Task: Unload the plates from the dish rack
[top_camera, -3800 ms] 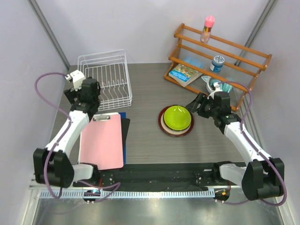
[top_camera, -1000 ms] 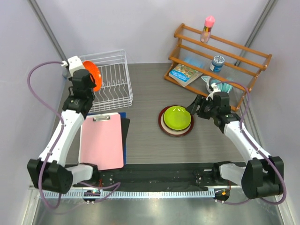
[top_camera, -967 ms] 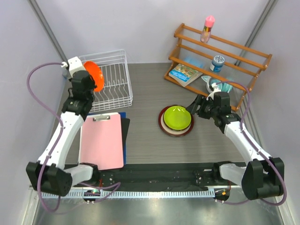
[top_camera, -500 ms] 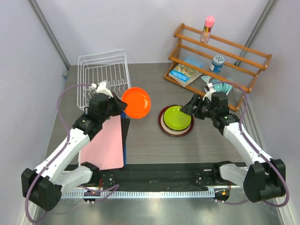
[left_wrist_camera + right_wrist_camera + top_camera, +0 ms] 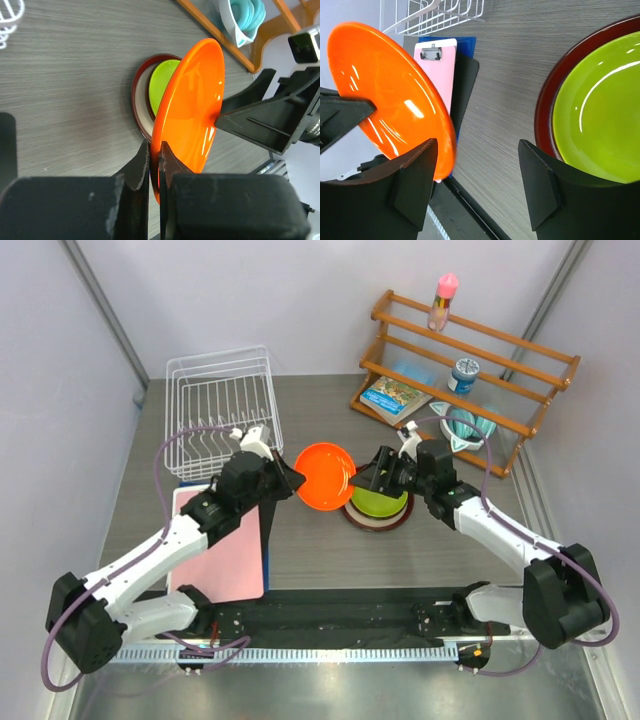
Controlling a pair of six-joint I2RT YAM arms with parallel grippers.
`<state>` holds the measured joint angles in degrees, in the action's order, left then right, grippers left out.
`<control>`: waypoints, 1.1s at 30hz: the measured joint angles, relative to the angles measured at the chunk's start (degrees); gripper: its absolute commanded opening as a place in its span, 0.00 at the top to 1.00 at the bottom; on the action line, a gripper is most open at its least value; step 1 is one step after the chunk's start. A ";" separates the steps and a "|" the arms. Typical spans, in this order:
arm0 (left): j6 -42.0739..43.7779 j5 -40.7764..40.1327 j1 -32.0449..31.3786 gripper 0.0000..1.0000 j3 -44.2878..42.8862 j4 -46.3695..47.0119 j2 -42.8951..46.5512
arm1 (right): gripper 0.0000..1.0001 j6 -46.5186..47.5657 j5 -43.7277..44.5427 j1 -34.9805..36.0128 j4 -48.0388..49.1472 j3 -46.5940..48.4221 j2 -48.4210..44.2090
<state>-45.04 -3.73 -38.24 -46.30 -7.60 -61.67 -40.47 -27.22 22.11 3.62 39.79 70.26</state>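
Note:
My left gripper (image 5: pixel 292 480) (image 5: pixel 154 150) is shut on the near rim of the orange plate (image 5: pixel 323 476) (image 5: pixel 192 105) (image 5: pixel 390 95) and holds it tilted in the air just left of the stack. The stack has the lime green plate (image 5: pixel 383 504) (image 5: pixel 162 85) (image 5: pixel 600 115) on top of a dark-rimmed plate (image 5: pixel 352 515) (image 5: pixel 547 95). My right gripper (image 5: pixel 368 478) (image 5: pixel 477 150) is open above the stack's left side, and one finger (image 5: pixel 250 117) is at the orange plate's far rim. The white dish rack (image 5: pixel 222 410) holds no plates.
A pink clipboard (image 5: pixel 215 550) (image 5: pixel 440 70) lies on dark folders under my left arm. The wooden shelf (image 5: pixel 470 350) at the back right carries a book, a can and a pink-capped bottle. A white bowl with teal things in it sits on the shelf's lower level.
My left arm has carried the orange plate from the rack rightward to the stack. My right gripper has moved left to meet the plate's rim.

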 measured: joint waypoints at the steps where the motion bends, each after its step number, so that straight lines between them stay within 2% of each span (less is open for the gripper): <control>1: -0.04 -0.33 -0.63 1.00 0.00 0.31 -0.37 | 0.30 -0.24 0.00 0.24 0.42 -0.02 0.28; 2: -0.04 -0.61 -1.22 1.00 0.00 0.52 -0.74 | 0.32 -0.37 0.00 0.52 0.92 -0.04 0.50; 6: -0.24 -1.81 -3.69 1.00 0.00 1.44 -2.86 | 0.58 -0.94 -0.15 1.36 3.23 -0.15 1.44; 9: -0.61 -2.82 -5.29 1.00 -0.02 1.81 -4.33 | 0.97 -1.27 -0.52 1.53 4.55 -0.24 2.45; 12: -1.33 -4.83 -5.31 0.98 0.04 1.42 -4.63 | 0.99 -2.43 -1.62 0.61 5.81 -1.36 3.02; 14: -2.03 -5.53 -5.18 0.76 0.04 1.53 -4.83 | 0.99 -2.69 -1.81 0.50 6.80 -1.62 2.73; 15: -2.21 -5.88 -5.20 0.45 0.04 1.68 -4.81 | 0.99 -2.86 -1.84 0.44 7.10 -1.77 2.51; 17: -1.46 -6.84 -5.27 0.30 0.04 1.40 -4.90 | 0.99 -3.02 -1.57 0.66 7.04 -1.88 1.46; 18: -1.46 -6.99 -5.51 0.26 0.04 1.42 -4.92 | 0.99 -2.80 0.33 1.01 6.27 -1.90 0.44; 21: -0.96 -8.79 -6.47 0.23 0.04 1.03 -4.33 | 0.99 -1.97 4.46 0.72 2.23 -1.90 -2.82; 23: -0.76 -10.75 -6.80 0.22 0.04 -0.37 -3.28 | 0.99 -1.20 7.72 -1.22 -1.27 -1.90 -5.29; 26: -0.37 -14.84 -6.80 0.14 0.44 -2.38 -0.17 | 0.99 -0.11 10.58 -5.79 -5.27 -1.90 -7.39; 28: -0.09 -17.57 -6.80 0.01 1.16 -3.43 2.43 | 0.99 0.74 11.72 -9.68 -7.43 -2.16 -7.76; 33: 0.72 -24.37 -6.80 0.01 3.30 -6.67 8.26 | 0.99 2.97 13.11 -14.67 -11.58 -3.45 -5.18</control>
<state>-44.31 -28.10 -45.04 -43.00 -14.26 -53.41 -37.50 -14.11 7.44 -7.97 36.34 65.08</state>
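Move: Between the two hands hangs the tilted orange plate, still held by the left fingers: its middle is some 7 cm right of the left hand and 2 cm lower, and about 8 cm left of the open right hand, 1 cm back and 2 cm higher. From the right hand, the plate stack lies roughly 4 cm right, 1 cm ahead and 14 cm below. The pink clipboard is about 21 cm left of the left hand, 8 cm back and 20 cm down. Taking over the orange plate, the right hand edges left and shuts its fingers on the right-hand rim, while the left eases right and down some 3 cm, then opens fully and draws off left. The right then carries the plate about 13 cm right and slightly forward, sinking at the end over the plate stack as its wrist turns some 25 degrees clockwise. ##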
